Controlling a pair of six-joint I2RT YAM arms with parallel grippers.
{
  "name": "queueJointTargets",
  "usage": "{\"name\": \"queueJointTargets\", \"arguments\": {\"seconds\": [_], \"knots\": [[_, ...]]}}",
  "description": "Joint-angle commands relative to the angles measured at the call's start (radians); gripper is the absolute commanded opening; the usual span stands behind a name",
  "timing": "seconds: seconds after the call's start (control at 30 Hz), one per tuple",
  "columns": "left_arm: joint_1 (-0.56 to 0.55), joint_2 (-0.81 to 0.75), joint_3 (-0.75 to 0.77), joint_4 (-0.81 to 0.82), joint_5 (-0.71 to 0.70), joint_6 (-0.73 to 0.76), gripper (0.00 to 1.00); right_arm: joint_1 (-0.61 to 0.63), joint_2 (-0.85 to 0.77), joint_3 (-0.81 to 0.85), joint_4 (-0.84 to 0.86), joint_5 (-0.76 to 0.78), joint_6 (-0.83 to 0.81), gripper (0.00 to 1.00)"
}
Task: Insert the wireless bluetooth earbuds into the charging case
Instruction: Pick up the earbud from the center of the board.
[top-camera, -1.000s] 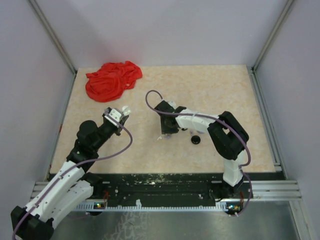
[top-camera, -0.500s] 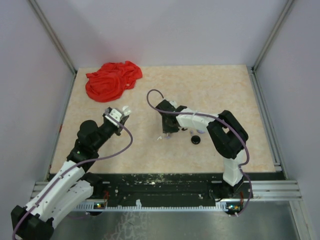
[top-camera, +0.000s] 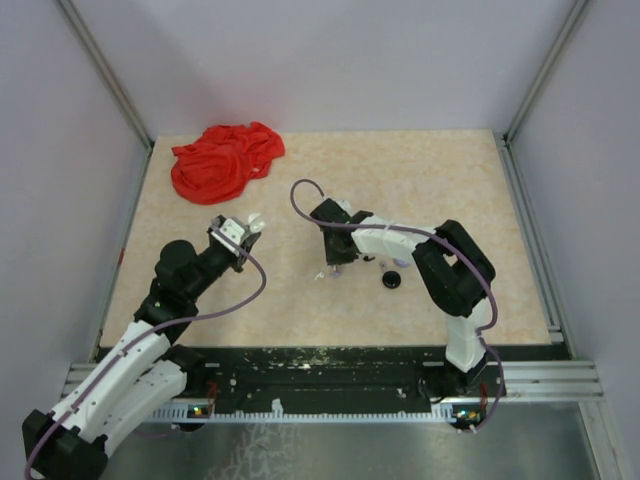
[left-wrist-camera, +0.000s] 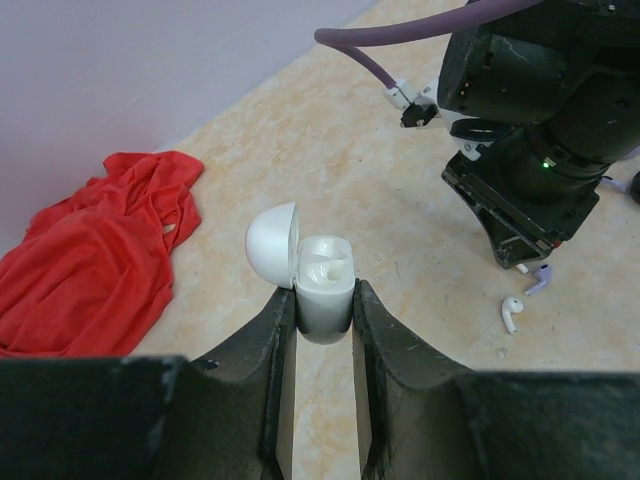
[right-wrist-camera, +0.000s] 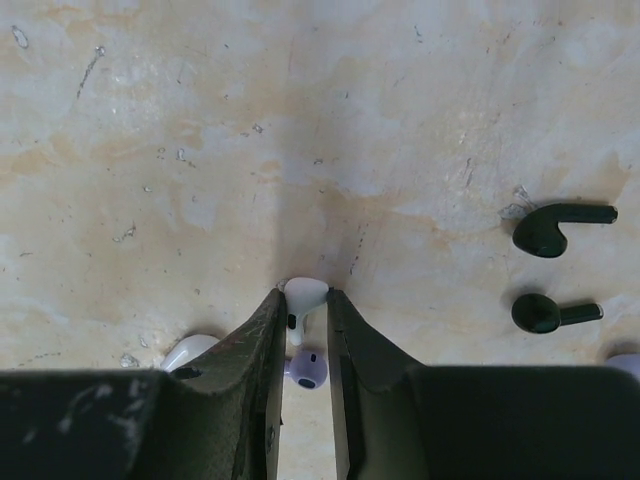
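Observation:
My left gripper (left-wrist-camera: 325, 305) is shut on the white charging case (left-wrist-camera: 325, 285) and holds it above the table with its lid (left-wrist-camera: 272, 243) flipped open; the top view shows the same case (top-camera: 251, 219). My right gripper (right-wrist-camera: 304, 300) points down at the table, its tips pinching a white earbud (right-wrist-camera: 305, 296). A lavender earbud (right-wrist-camera: 307, 370) lies between the fingers just in front of it. Another white earbud (right-wrist-camera: 190, 350) lies left of the left finger. Two black earbuds (right-wrist-camera: 555, 230) (right-wrist-camera: 550, 313) lie to the right. From above, my right gripper (top-camera: 336, 264) stands mid-table.
A crumpled red cloth (top-camera: 226, 160) lies at the back left. A black puck-shaped case (top-camera: 392, 279) sits just right of my right gripper. A further lavender bud (right-wrist-camera: 626, 362) shows at the right wrist view's edge. Metal frame posts and walls border the table (top-camera: 450, 170).
My right gripper's jaws have closed onto the white earbud. The left arm with the case has stayed still.

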Motion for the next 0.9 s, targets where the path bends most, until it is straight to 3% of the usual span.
{"name": "queueJointTargets", "arguments": {"seconds": [0.0,0.37,0.67,0.87], "knots": [[0.0,0.001,-0.016,0.053,0.049,-0.03,0.01,-0.005,-0.061,-0.006,0.081,0.022,-0.042,0.19],[0.0,0.027,-0.029,0.131,0.12,-0.114,0.01,0.003,-0.337,-0.143,0.33,0.033,-0.162,0.19],[0.0,0.108,-0.025,0.268,0.298,-0.251,0.01,0.058,-0.568,-0.188,0.48,0.038,-0.273,0.19],[0.0,0.144,-0.071,0.49,0.386,-0.355,0.01,0.085,-0.688,-0.226,0.578,-0.009,-0.311,0.19]]}}
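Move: The open charging case, held by the left gripper, is about 17 cm to the left of the right hand, 2 cm back and some 22 cm above it. At table height, the purple earbud lies 2 cm back of the right hand and the other white earbud 3 cm back, 4 cm left; the nearer black earbud is 8 cm right, 2 cm forward. From the left hand, the pinched white earbud is about 18 cm right, 3 cm forward and 22 cm down. Keep the white earbud pinched in the right fingertips and raise it off the table, slowly at first, then fast, about 24 cm nearly straight up to the level of the case, swinging the fingers up some 45 degrees from steeply down to mostly forward. Meanwhile carry the open case with the left gripper about 6 cm right, towards the earbud, rolling and turning it clockwise, grip kept. ##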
